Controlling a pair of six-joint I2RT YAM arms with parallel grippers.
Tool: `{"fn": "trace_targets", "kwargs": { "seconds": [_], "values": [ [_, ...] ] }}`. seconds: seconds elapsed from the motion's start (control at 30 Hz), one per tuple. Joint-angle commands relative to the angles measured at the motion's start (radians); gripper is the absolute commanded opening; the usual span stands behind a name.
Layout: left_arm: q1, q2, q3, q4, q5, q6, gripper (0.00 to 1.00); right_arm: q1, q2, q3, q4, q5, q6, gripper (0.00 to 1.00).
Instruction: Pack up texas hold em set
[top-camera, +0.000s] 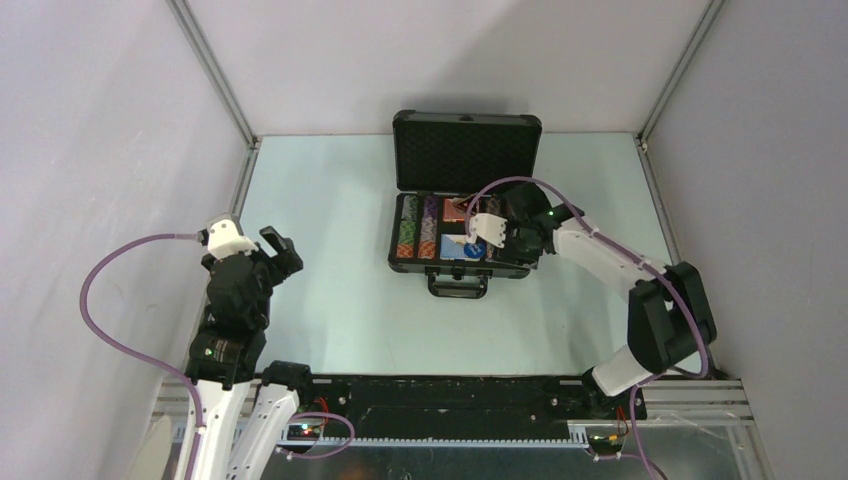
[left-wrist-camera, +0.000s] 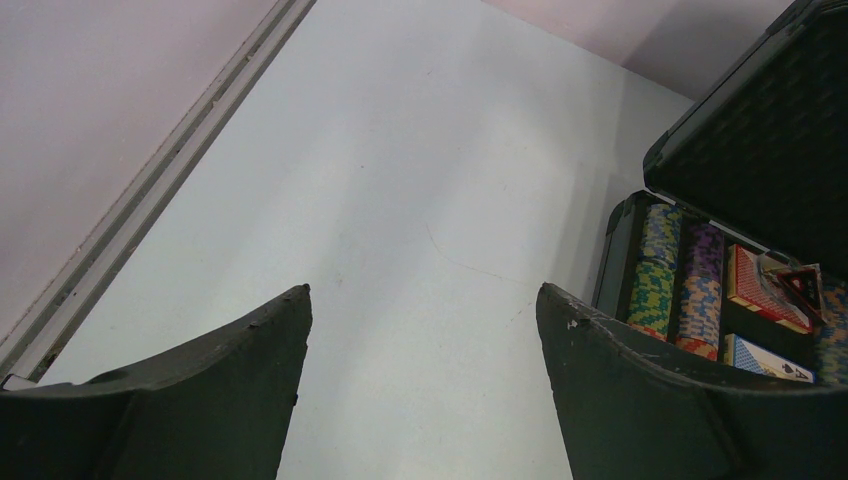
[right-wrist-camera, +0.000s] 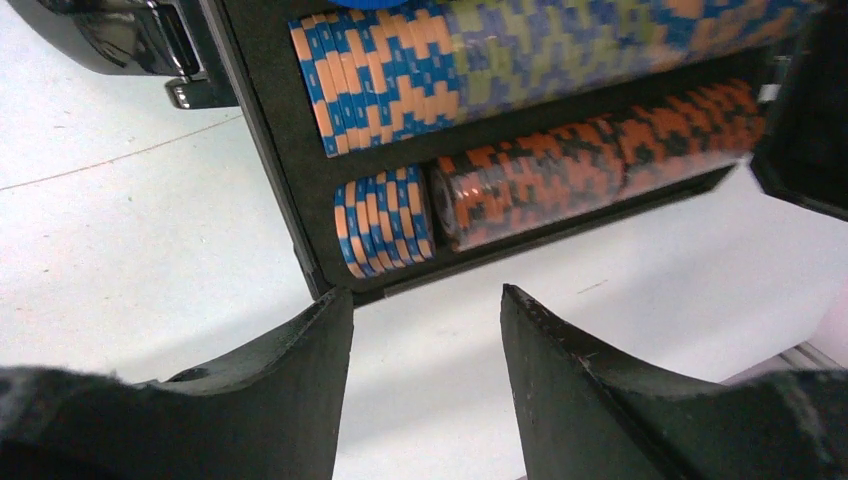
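The texas hold em set is a black briefcase (top-camera: 467, 150) standing open at the back middle of the table, lid up and handle (top-camera: 458, 286) toward me. Rows of multicoloured chips (top-camera: 408, 238) fill its left side, beside a red card deck (top-camera: 455, 210). My right gripper (top-camera: 525, 232) hovers at the case's right end. In the right wrist view it (right-wrist-camera: 425, 295) is open and holds nothing, just off the case edge by the orange-black chips (right-wrist-camera: 590, 165). My left gripper (top-camera: 283, 245) is open and empty over bare table (left-wrist-camera: 423, 290), far left of the case. A dark triangular marker (left-wrist-camera: 800, 285) lies on the deck.
A blue card box (left-wrist-camera: 765, 358) with a blue disc (top-camera: 474, 248) on it lies in the case's front compartment. A metal latch (right-wrist-camera: 150, 40) sits on the case front. Grey walls with metal frame rails (top-camera: 240, 170) enclose the table on three sides.
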Motion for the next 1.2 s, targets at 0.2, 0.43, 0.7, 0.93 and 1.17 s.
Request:
{"fn": "trace_targets", "kwargs": {
  "seconds": [0.2,0.43,0.7,0.93,1.17],
  "values": [
    [-0.005,0.002,-0.004,0.028,0.002,0.021,0.88,-0.048,-0.283,0.008,0.116,-0.190,0.116,0.60],
    [-0.004,0.009,-0.006,0.028,0.002,0.022,0.88,-0.165,-0.425,-0.051,0.464,-0.393,0.533,0.81],
    [-0.004,0.016,-0.006,0.028,-0.004,0.021,0.88,-0.198,-0.468,-0.066,0.889,-0.301,1.135,0.99],
    [-0.004,0.018,-0.005,0.028,-0.004,0.022,0.88,-0.308,-0.363,-0.015,1.071,-0.463,1.576,1.00],
    [-0.004,0.014,-0.007,0.028,-0.008,0.022,0.88,-0.270,-0.077,0.377,0.593,-0.261,1.476,0.99]
  ]
}}
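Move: The lid's top edge, its middle, lies about 19 cm ahead of the empty right hand, 15 cm to its left and some 16 cm above it. The corner chips sit about 3 cm left, 1 cm back and 3 cm below; the blue button is 13 cm left and 1 cm ahead, and the all-in triangle 14 cm left and 11 cm ahead. From the left hand, that edge is some 29 cm ahead, 39 cm right, about level. Straight up and fast, the right hand climbs about 30 cm away from the corner chips, its fingers already off them, then near the top swings some 10 cm forward towards the lid's top edge, ending higher than it. The wrist turns about 100 degrees, bringing the fingers from pointing down to level, forward and left, while they spread from part open to wide. ##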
